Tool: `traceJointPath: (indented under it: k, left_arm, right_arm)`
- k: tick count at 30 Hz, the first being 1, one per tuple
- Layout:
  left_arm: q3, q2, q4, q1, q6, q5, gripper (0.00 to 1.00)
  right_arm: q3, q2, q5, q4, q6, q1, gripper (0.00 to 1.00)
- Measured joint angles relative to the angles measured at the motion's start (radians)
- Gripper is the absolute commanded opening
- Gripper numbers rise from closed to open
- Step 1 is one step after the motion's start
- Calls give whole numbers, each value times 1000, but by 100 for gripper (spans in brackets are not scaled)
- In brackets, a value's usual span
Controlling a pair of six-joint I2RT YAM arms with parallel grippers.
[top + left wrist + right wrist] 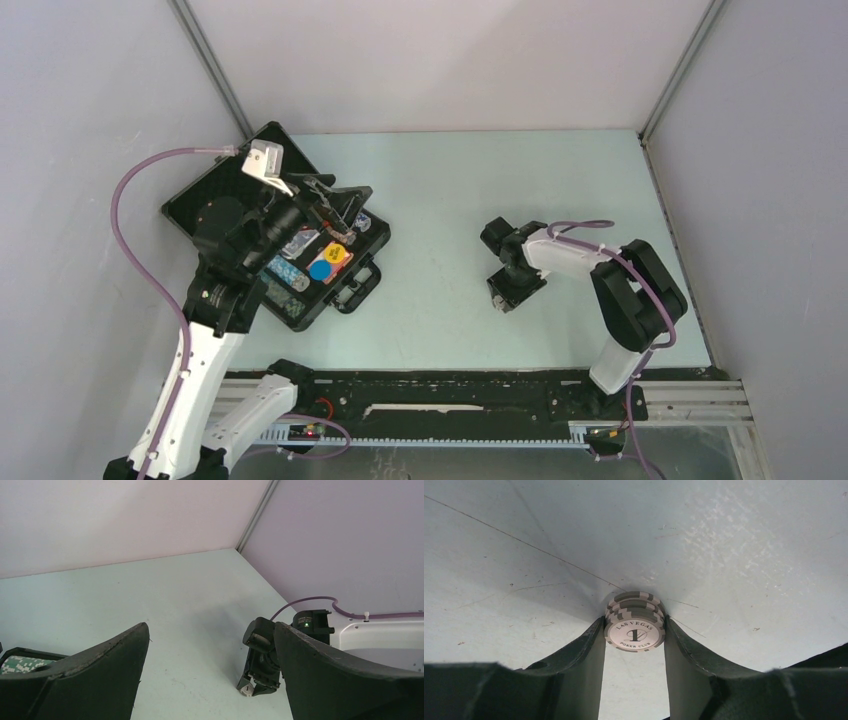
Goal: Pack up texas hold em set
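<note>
The black briefcase (205,195) of the texas hold em set lies open at the table's left, with chip rows (285,276) and a blue round disc (320,268) inside. My left gripper (335,215) hovers over the case, and its jaws (210,627) stand wide apart with nothing between them. Mid-table on the right, my right gripper (503,295) points down at the surface. Its fingers press both sides of a short stack of white and grey chips (635,625) marked "Las Vegas Poker Club". That stack (246,690) touches the table.
Grey enclosure walls surround the pale table (440,180) on three sides. The case's handle (356,290) sticks out toward the near edge. A purple cable (135,190) loops off the left arm. Green and white chips (20,662) show at the left wrist view's lower left.
</note>
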Motion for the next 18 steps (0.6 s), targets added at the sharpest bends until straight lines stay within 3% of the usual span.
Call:
traceJointPath:
  k: [5,11,18]
  left_arm:
    - [0,7,0,0,0,0,100]
    - [-29,19,31,0,-33,14,100]
    - [-164,75,141,0,-202,106,98]
  right_arm:
    - [1,0,7,5,-30,1,0]
    - [4,-3,-5,10,-73,5,0]
    - [21,-49,-18,-5,-105,16,0]
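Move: Right at the right fingertips is the held chip, with the two other chips just under it, about 1 cm lower. The open case's tray lies some 36 cm to that hand's left and 8 cm farther out, about 2 cm higher. From the high, open left hand the held chip is about 26 cm to the right, 2 cm back and 40 cm down; the tray is roughly 10 cm left, 6 cm ahead and 38 cm down. Lifting the chip still pinched by its rim, the right hand lingers at the stack, then rises about 2 cm off the other two, edging 1 cm left and turning slightly counter-clockwise with its grip unchanged. The left hand, fingers wide open, starts down some 6 cm, also right and a little forward, tipping its fingers downward as it comes towards the chips. ##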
